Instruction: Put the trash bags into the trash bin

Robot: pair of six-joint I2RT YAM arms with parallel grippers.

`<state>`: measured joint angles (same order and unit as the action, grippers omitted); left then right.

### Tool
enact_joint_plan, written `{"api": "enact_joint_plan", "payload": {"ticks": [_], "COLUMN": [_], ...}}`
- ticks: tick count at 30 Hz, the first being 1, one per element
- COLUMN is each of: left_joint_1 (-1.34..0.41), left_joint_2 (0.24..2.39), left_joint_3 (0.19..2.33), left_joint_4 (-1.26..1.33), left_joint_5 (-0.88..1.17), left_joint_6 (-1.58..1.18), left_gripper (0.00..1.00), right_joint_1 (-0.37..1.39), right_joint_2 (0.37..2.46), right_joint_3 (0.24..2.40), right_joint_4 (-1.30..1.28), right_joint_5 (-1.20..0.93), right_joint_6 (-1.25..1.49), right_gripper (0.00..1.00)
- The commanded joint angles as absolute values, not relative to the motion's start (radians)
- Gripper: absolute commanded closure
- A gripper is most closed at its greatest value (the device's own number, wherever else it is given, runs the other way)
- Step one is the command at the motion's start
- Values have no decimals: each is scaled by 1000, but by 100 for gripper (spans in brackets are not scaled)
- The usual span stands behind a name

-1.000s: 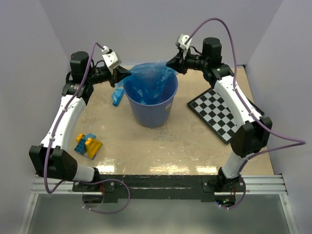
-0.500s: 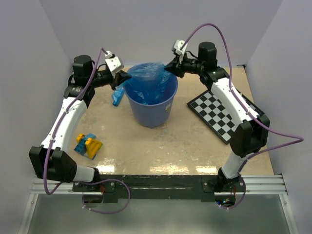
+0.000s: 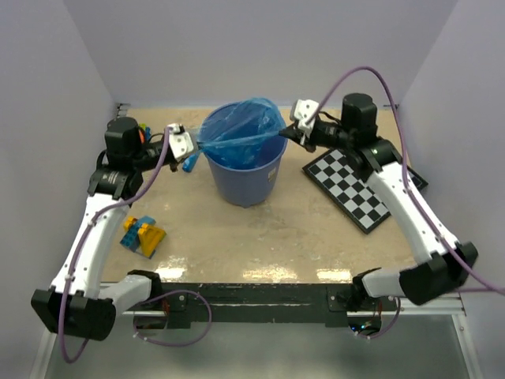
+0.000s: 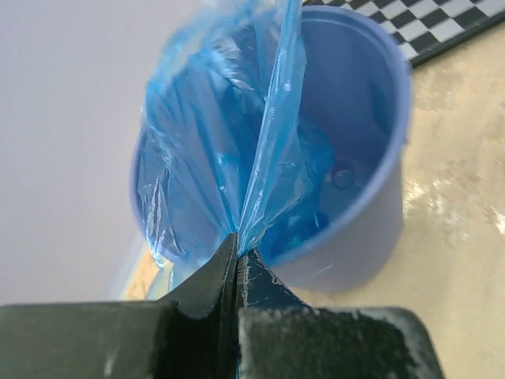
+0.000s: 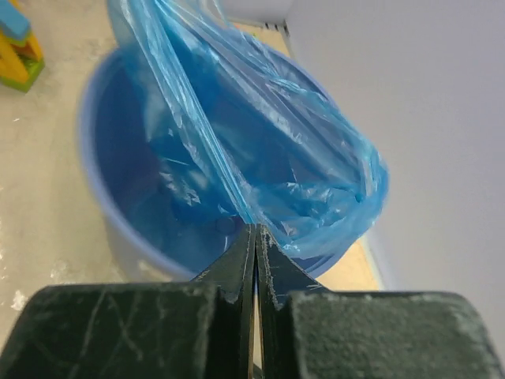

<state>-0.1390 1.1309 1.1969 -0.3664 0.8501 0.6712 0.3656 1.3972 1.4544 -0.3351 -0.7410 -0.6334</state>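
The trash bin [image 3: 246, 178], a round blue bucket, stands at the table's middle back. A translucent blue trash bag [image 3: 241, 130] lies over its mouth, pulled taut between both grippers, with its bulk bulging above the far rim. My left gripper [image 3: 197, 144] is shut on the bag's film just left of the rim. The left wrist view shows the bag [image 4: 237, 134] running into the closed tips. My right gripper [image 3: 286, 134] is shut on the film at the right rim, where the bag [image 5: 300, 158] meets the tips above the bin [image 5: 91, 158]. More blue film [image 3: 188, 163] lies left of the bin.
A black-and-white chessboard [image 3: 355, 189] lies to the right of the bin, under the right arm. Yellow and blue toy blocks [image 3: 142, 235] sit near the left arm. Pale walls close in on three sides.
Both wrists have moved toward the front of the table. The bag is now stretched flat across the bin's mouth. The right jaws have closed fully on the film.
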Motion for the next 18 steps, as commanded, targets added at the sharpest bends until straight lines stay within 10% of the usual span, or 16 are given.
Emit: {"api": "enact_joint_plan", "payload": {"ticks": [1, 6, 18], "left_joint_1": [-163, -245, -367], "left_joint_2": [1026, 977, 951], "left_joint_3": [1073, 948, 709], "left_joint_4": [-481, -457, 84], "left_joint_5": [894, 864, 389], "left_joint_6": [848, 865, 608], "left_gripper": [100, 100, 60], "right_joint_1": [423, 523, 526], "right_joint_2": [1218, 1129, 1121], "right_joint_3": [1280, 1122, 901], "right_joint_4": [-406, -335, -183], "right_joint_5": [-697, -620, -364], "right_joint_6": [-758, -723, -746], "right_gripper": [100, 100, 100]}}
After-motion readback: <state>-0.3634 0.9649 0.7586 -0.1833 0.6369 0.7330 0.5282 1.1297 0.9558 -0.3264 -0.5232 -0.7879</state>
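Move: The left hand pinches one side of the bag's edge: the trash bin's mouth is centred roughly 14 cm to its right, 7 cm ahead and 6 cm below. A blue bundle sits about 13 cm ahead, 5 cm left and 32 cm lower. For the right hand, which grips the other side, the mouth's centre lies about 13 cm left, 2 cm ahead and 7 cm below; the chessboard is some 28 cm right, 5 cm ahead and 34 cm down. Back and then steeply down, both hands draw the bag's edge over the bin's near side. The right hand goes back over 9 cm and sinks some 13, fingers dipping slightly and still pinching; the left goes back about 6, sinks about 11 while drifting right, then eases forward slightly as its fingers part to about a third open around the film. ##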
